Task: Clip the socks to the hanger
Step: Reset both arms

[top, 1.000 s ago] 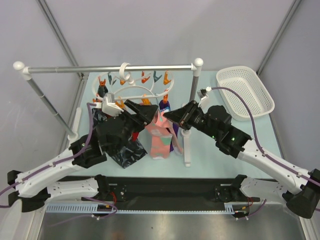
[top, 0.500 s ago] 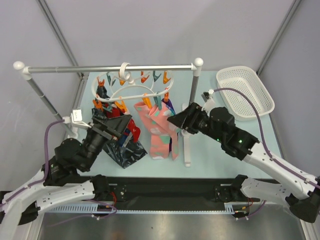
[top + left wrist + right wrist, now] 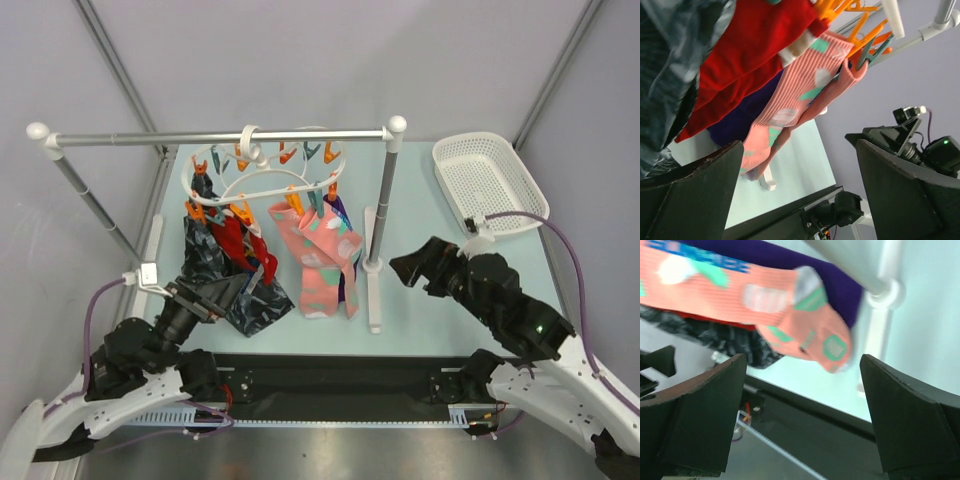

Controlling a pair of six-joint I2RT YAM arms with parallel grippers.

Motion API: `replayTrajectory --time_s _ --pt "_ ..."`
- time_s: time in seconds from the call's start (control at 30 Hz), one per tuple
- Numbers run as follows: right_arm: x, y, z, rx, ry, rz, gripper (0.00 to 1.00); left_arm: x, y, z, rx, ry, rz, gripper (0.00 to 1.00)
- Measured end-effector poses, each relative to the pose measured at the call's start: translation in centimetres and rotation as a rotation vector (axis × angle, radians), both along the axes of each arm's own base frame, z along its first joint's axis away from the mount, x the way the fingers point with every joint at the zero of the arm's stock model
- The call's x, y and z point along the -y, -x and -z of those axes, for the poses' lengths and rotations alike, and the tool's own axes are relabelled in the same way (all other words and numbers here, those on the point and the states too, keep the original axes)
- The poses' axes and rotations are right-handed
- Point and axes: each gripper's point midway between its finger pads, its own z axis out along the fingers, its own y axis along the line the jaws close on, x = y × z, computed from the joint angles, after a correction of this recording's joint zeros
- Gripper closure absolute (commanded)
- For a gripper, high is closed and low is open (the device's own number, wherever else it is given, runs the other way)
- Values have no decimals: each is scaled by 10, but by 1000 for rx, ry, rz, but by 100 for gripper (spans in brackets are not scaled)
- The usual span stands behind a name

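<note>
The white oval hanger (image 3: 262,180) hangs by its hook from the grey rail, with orange and teal clothespins round it. A red sock (image 3: 236,245) and a salmon-pink sock (image 3: 318,255) hang from its pins. Both also show in the left wrist view, the red sock (image 3: 750,45) and the pink sock (image 3: 800,95), held by orange pins (image 3: 860,30). The pink sock's toe shows in the right wrist view (image 3: 815,335). My left gripper (image 3: 228,290) is open and empty, low and left of the socks. My right gripper (image 3: 405,266) is open and empty, right of the rail post.
A navy marbled cloth (image 3: 225,285) and a purple cloth (image 3: 347,275) also hang from the hanger. The grey rail (image 3: 220,137) stands on white-footed posts; its right post (image 3: 378,230) is between my right gripper and the socks. A white basket (image 3: 490,185) sits at the back right.
Both arms have pulled back from the hanger toward the near edge, the left down-left, the right to the right. The pink sock hangs free from its pins.
</note>
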Motion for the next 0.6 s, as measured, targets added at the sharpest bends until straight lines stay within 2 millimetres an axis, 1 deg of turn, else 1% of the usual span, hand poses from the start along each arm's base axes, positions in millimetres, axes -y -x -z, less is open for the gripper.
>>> replayTrajectory --time_s 0.07,0.1,0.13,0.17,0.27,0.33,0.47,0.53,0.6 --pt "11 4 24 -12 21 30 0 1 1 13 -5 7 5 1" --pt "16 4 36 -22 30 48 0 6 -1 21 -16 -8 11 0" --pt "19 5 49 -36 42 63 0 12 -2 33 -31 -24 21 1" --pt "21 4 59 -46 52 76 0 18 -2 47 -49 -50 35 1" --pt "23 -2 87 -55 78 103 0 33 0 80 -82 -113 82 0" --pt "22 -5 101 -53 86 110 0 47 1 92 -77 -114 127 0" --pt "20 -11 129 -29 71 122 0 75 7 126 -82 -112 227 0" --pt "22 -10 148 -24 63 129 0 86 11 137 -77 -100 272 0" --pt "23 -8 165 3 17 130 0 96 15 145 -67 -80 317 1"
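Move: The pink socks, already clipped and hanging, have their middle about 9 cm ahead of the left hand, 17 cm to its right and 4 cm below. The red sock hangs some 10 cm ahead of that hand, 2 cm to its right and 3 cm lower. From the right hand the pink socks lie about 3 cm ahead, 18 cm left and 3 cm below; the stand's right foot is roughly 10 cm ahead, 4 cm left and 27 cm below. The pink socks are left on their clips while both empty hands sink clear of the hanger. The left drops about 15 cm and swings 10 cm right, passing on the near side of the hanging cloths and turning some 20 degrees clockwise. The right goes almost straight down, about 16 cm, beside the stand's right post; both grippers stay wide open. ##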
